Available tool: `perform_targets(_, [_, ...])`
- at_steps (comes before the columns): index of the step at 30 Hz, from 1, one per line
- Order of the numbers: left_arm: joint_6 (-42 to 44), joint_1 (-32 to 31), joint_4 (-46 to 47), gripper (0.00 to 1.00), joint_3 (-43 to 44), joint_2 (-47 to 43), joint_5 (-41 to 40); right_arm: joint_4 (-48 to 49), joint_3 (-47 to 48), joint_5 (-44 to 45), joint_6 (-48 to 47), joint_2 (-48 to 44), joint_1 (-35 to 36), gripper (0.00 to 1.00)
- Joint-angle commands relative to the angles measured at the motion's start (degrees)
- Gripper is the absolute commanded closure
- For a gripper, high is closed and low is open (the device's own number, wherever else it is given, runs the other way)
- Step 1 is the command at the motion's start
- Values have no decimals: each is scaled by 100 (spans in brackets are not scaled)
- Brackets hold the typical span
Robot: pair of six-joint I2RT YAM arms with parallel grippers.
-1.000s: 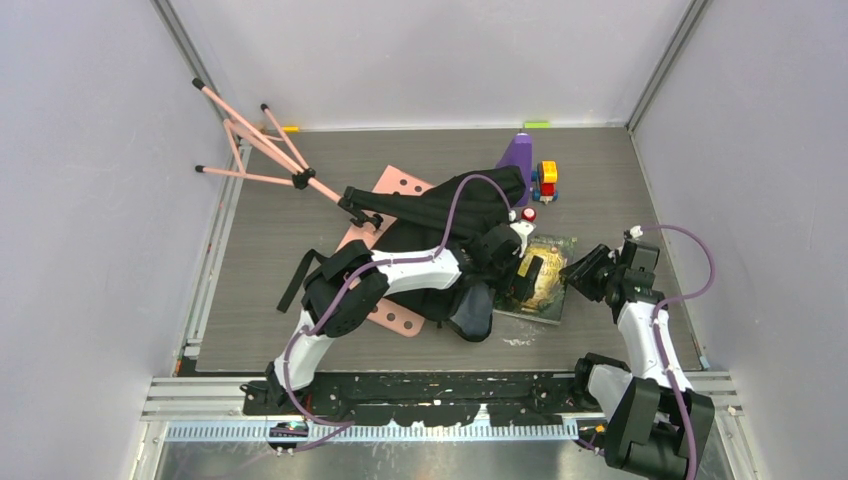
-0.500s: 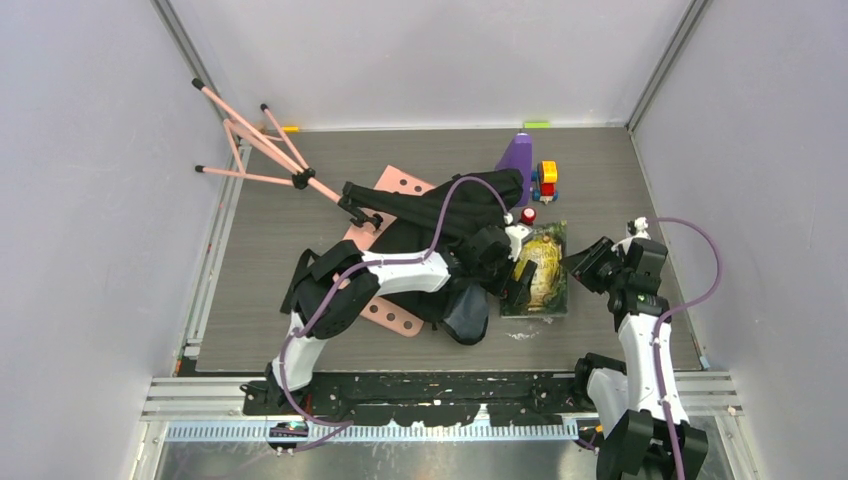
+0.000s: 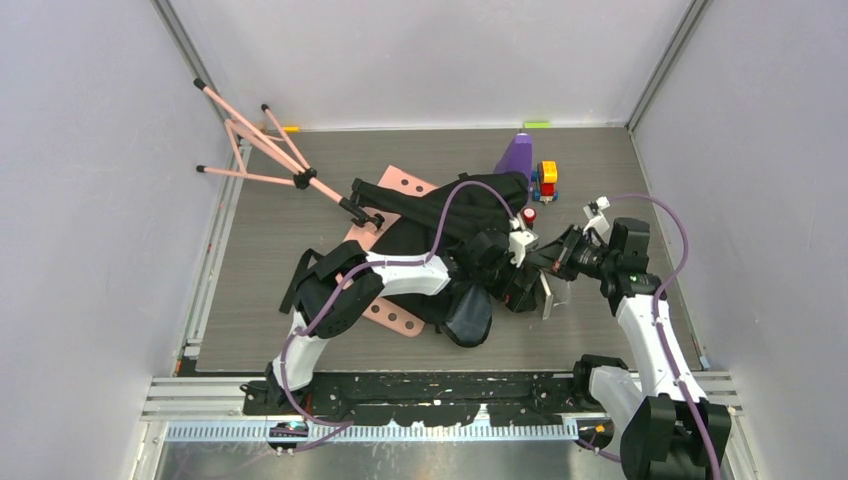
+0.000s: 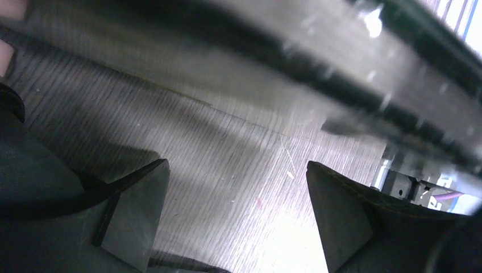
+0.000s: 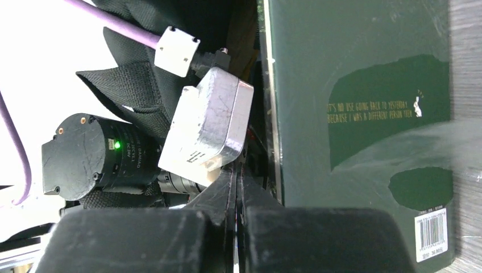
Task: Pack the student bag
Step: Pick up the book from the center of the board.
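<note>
The student bag [image 3: 440,225], black and slumped, lies mid-table under my left arm; its fabric also shows as the bag [image 5: 136,85] and the bag [image 4: 28,182]. A dark green book [image 3: 546,297] stands tilted up on its edge just right of the bag. Its back cover with a barcode fills the right wrist view as the book [image 5: 364,114]. In the left wrist view it is a blurred slab, the book [image 4: 318,51]. My left gripper [image 3: 522,290] is open beside the book, bare table between its fingers [image 4: 136,216]. My right gripper [image 3: 556,263] is shut and empty, its fingertips [image 5: 227,187] pressed together against the book's left side.
A pink perforated board [image 3: 395,183] lies under the bag. A pink folding stand [image 3: 260,140] leans at the back left. At the back stand a purple object [image 3: 517,155] and a coloured block toy [image 3: 545,180], with a small red cap [image 3: 528,214] nearby. Walls close in on three sides.
The book lay flat on the table and now stands tipped up on edge. My right gripper moved left toward the bag and shut. The left gripper stayed open.
</note>
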Motion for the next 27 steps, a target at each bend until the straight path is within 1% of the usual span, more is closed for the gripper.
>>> perform_targets(1, [157,249,89,6,-315,34,-190,-163,9,-9,12,-26,195,99])
perform_targets(4, [175,249,108,6,-402,1,-250,-146,-21,303,70,-79,222,99])
perform_targets(7, [180,249,108,6,-461,-28,-297,29,21,382,259,-189,227,99])
perform_targets(9, [187,249,117,6,-482,-54,-327,-49,172,453,254,-249,228,97])
perform_targets(11, [189,249,125,6,-483,-57,-339,-185,351,486,238,-304,226,88])
perform_targets(13, [188,249,117,6,-464,-50,-339,-376,558,500,199,-350,227,83])
perform_targets(15, [188,249,116,6,-465,-55,-339,-604,775,550,143,-436,228,70])
perform_targets(16, [189,249,117,6,-473,-61,-337,-769,851,589,118,-467,228,67])
perform_targets(17, [201,249,117,6,-474,-74,-347,-869,977,702,48,-527,228,62])
perform_targets(19, [223,249,100,6,-474,-87,-384,-1209,1168,877,-151,-596,225,55])
perform_targets(24, [228,256,91,6,-466,-93,-392,-2180,1555,1478,-775,-756,232,44])
perform_targets(25, [220,262,90,7,-459,-100,-392,-2287,1579,1631,-837,-823,229,39])
perform_targets(27, [142,281,89,8,-431,-137,-392,-2606,1652,1909,-994,-973,228,34])
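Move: The book already stands on its long edge. Its middle is about 4 cm back, 2 cm right and some 8 cm below the shut right gripper. From the right hand, the bag's middle lies about 16 cm left, level fore-and-aft; the red-topped bottle about 9 cm ahead; the toy truck roughly 15 cm ahead and 4 cm right, all three on the table. From the left hand, the book's middle is about 4 cm right, 1 cm ahead and 3 cm higher. Hold the left gripper wide open and almost still beside the upright book. Keep the right fingers shut at its top edge briefly, then open them to a bit over half while lifting the right hand about 6 cm, easing some 2 cm right and rolling its left side down about 10 degrees, up and away from the book. ##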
